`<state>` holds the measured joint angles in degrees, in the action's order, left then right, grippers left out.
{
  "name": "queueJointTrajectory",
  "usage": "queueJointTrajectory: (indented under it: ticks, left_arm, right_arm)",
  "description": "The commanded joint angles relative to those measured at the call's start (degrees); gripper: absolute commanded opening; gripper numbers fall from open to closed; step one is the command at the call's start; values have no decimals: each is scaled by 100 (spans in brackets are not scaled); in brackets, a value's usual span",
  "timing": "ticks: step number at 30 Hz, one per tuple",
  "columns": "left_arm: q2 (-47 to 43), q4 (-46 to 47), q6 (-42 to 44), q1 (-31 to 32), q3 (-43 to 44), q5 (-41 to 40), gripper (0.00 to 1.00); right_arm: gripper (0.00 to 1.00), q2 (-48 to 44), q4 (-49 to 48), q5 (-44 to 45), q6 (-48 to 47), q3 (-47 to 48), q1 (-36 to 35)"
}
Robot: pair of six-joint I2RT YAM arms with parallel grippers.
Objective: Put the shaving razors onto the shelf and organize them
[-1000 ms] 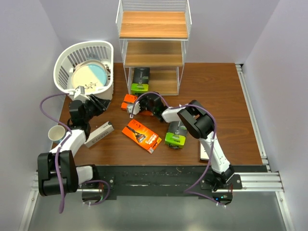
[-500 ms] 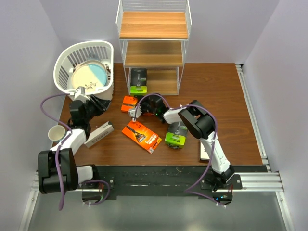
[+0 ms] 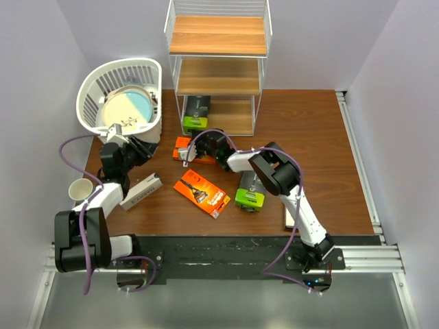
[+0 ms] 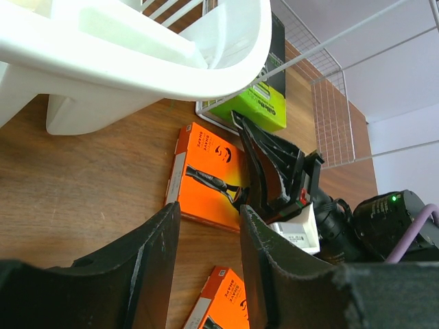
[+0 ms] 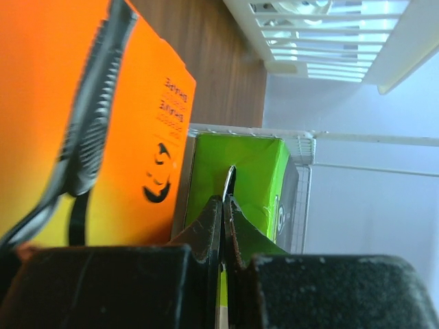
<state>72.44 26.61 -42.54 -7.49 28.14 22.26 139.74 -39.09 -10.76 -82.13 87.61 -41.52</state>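
Note:
On the shelf (image 3: 218,65), a black-and-lime-green razor pack (image 3: 197,112) lies almost wholly on the bottom board. My right gripper (image 3: 194,134) is shut, and its tips press the pack's green end (image 5: 254,178), where a thin flap stands up; the right gripper (image 5: 225,199) lies over an orange box (image 3: 181,147). Another orange box (image 3: 201,193), a second green pack (image 3: 250,190) and a white box (image 3: 142,190) lie on the table. A white box (image 3: 291,218) shows behind the right arm. My left gripper (image 4: 209,212) hangs open and empty by the basket, facing the orange box (image 4: 206,164).
A white slatted basket (image 3: 92,82) holding a plate stands at the back left, close above my left gripper (image 3: 147,145). A paper mug (image 3: 81,190) sits at the table's left edge. The shelf's wire frame (image 4: 329,103) rises just behind the pack.
My right gripper has moved toward the shelf, and the green pack has slid farther onto the bottom board. The left arm has not moved.

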Motion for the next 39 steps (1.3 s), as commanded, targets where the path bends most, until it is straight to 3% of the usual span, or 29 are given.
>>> queueJointTrajectory:
  ticks: [1,3,4,7,8,13,18,20,21,23,26,27,28,32,36,39]
  left_arm:
    - [42,354,-52,-42,-37,-47,45]
    - [50,380,-52,-42,-37,-20,45]
    - [42,389,-52,-42,-37,-3,45]
    - [24,415,-35,-42,-37,50,46]
    - [24,415,-17,-34,-37,85,47]
    - [-213,354,114,71,42,357,48]
    - [-538,187,685,861,-28,604,49]
    - [-696,81,974,1430,-107,700,50]
    - [-740,81,1011,1608,-229,735,50]
    - [-828,72,1134,2125,-353,797,50]
    - [-741,195,1266,2819,-520,902,50]
    - [-671,256,1292,3006,-538,929,51]
    - [-592,335,1301,3190,-529,981,51]
    - [66,441,1249,4287,-345,1000,52]
    - [726,1090,722,4870,-283,850,50]
    - [1516,1075,704,5187,136,972,48]
  right_arm:
    - [2,185,7,30,65,204,-67]
    - [18,150,-211,153,100,125,-58]
    - [41,124,-300,206,109,20,-50]
    - [60,-86,-608,391,188,-226,-49]
    - [62,-201,-669,417,241,-305,-49]
    - [68,-1305,-741,575,399,-1208,-32]
    - [70,-2573,-3,891,732,-2265,-41]
    - [70,-3256,382,1511,1512,-2608,-41]
    - [70,-3452,1124,1777,1916,-2609,-49]
    - [70,-3952,2033,2643,3330,-2390,20]
    - [70,-4340,3843,3106,5465,-2030,450]
    - [70,-4646,4596,3002,5932,-2003,608]
    - [70,-4814,4804,2923,6685,-2168,879]
    - [70,-5492,6067,2580,8122,-2564,1330]
    - [70,-5966,6423,1904,9195,-3134,1585]
    - [70,-6318,6361,1377,10056,-3591,1822]
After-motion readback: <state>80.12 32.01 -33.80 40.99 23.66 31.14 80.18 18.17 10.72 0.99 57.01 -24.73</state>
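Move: The black-and-green razor box still on the table lies about 22 cm to the right of the right hand and 17 cm back, 4 cm lower, and from the left hand some 36 cm right, 14 cm back and 11 cm down. The shelved razor box is 7 cm ahead of the right hand; the far orange pack is 5 cm back from it and 2 cm right. The near orange pack sits 17 cm back and 19 cm right of the left hand. The right hand comes free of the shelved box's green end, springs open wide and rises, then arcs about 30 cm right and 14 cm back towards the table's black-and-green box, sinking late as its wrist swings clockwise and tips fingers down. After a short wait the half-open left hand sweeps right, back and finally down over the near orange pack to the box's green end, turning some 60 degrees clockwise. ##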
